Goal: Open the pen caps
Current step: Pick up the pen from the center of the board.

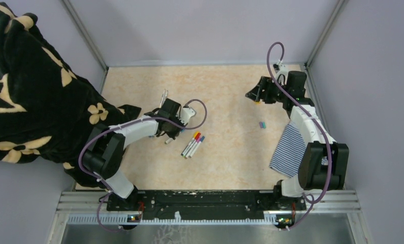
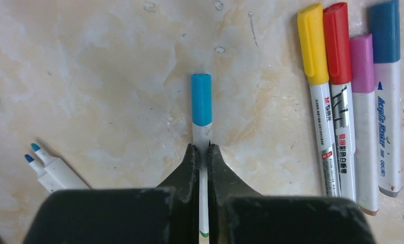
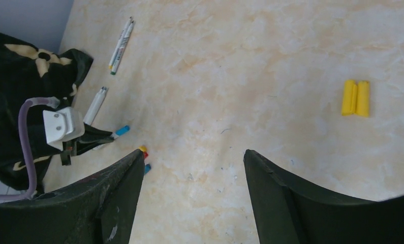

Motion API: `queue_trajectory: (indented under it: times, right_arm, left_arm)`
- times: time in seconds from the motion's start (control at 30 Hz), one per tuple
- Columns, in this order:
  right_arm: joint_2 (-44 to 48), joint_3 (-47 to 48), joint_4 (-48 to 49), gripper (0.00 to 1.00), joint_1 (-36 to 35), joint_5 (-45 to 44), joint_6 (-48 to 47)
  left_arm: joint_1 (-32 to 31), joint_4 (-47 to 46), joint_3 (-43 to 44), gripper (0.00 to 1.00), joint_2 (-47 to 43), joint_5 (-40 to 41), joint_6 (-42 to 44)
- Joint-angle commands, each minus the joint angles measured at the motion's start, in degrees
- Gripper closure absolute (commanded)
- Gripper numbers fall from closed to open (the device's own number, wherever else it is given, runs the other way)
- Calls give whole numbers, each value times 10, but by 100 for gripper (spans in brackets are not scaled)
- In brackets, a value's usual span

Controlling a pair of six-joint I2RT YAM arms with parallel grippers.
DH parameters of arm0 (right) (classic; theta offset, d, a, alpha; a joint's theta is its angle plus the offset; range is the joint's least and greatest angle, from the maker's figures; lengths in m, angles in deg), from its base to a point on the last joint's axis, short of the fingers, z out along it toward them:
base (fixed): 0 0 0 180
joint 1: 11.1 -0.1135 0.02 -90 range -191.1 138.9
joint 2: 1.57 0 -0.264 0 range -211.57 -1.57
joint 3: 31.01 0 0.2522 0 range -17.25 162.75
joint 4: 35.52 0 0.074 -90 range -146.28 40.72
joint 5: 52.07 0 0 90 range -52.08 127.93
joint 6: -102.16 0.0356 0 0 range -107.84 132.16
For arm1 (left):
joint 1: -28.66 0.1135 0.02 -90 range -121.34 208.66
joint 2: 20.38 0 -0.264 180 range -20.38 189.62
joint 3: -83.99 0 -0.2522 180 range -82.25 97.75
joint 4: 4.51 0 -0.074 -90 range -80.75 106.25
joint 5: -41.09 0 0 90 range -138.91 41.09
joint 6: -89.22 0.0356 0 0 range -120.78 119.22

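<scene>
My left gripper (image 2: 200, 148) is shut on the white barrel of a pen (image 2: 202, 134) lying on the table. The pen's light-blue cap (image 2: 201, 99) sticks out past the fingertips. To its right, side by side, lie capped pens with yellow (image 2: 312, 46), red (image 2: 337, 43), pink (image 2: 362, 63) and dark-blue (image 2: 384, 30) caps. Two uncapped blue-tipped pens (image 2: 52, 170) lie at the left. My right gripper (image 3: 193, 155) hangs open over bare table at the far right (image 1: 253, 94). Two yellow caps (image 3: 355, 97) lie loose beyond it.
A black floral blanket (image 1: 27, 86) covers the left side and reaches my left arm. A blue-and-white striped cloth (image 1: 289, 147) lies under the right arm. Small loose caps (image 1: 262, 124) sit near it. Two more pens (image 3: 119, 46) lie by the back left.
</scene>
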Motion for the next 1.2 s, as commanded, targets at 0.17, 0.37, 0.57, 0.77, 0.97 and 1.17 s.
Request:
queue_trajectory:
  times: [0.17, 0.37, 0.57, 0.77, 0.97, 1.17]
  right_arm:
    - [-12, 5, 50, 28, -48, 100, 13]
    - [-28, 16, 45, 28, -80, 113, 9]
    - [-59, 50, 12, 28, -107, 123, 4]
    - [-72, 95, -17, 28, -131, 132, -13]
    - [-101, 113, -1, 28, -177, 140, 5]
    - [-117, 97, 50, 29, -213, 176, 67]
  left_arm:
    - [4, 18, 69, 100, -40, -30, 32]
    - [3, 25, 95, 100, -75, -78, 50]
    - [1, 30, 112, 100, -99, -131, 71]
    - [-5, 31, 134, 100, -106, -159, 86]
    - [-22, 32, 158, 100, -108, -191, 83]
    - [-54, 18, 142, 100, -114, -192, 67]
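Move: The left gripper holds the blue-capped pen just above the board; the open right gripper, where it is to be taken, waits about 34 cm to its right, 15 cm ahead and some 17 cm higher. From the left hand, the four capped pens lie 8 cm right and 5 cm back, and the uncapped pair 11 cm left and 2 cm ahead. From the right hand, the blue cap is roughly 31 cm left, 13 cm back and 17 cm below. Raise the left gripper about 15 cm with the pen still pinched, carrying it some 9 cm to the right and tilting its fingers outward and right, so the blue cap points to the other gripper. Meanwhile bring the right gripper in to meet the cap, about 16 cm left and 5 cm back at nearly constant height, turning counter-clockwise, fingers staying open. ##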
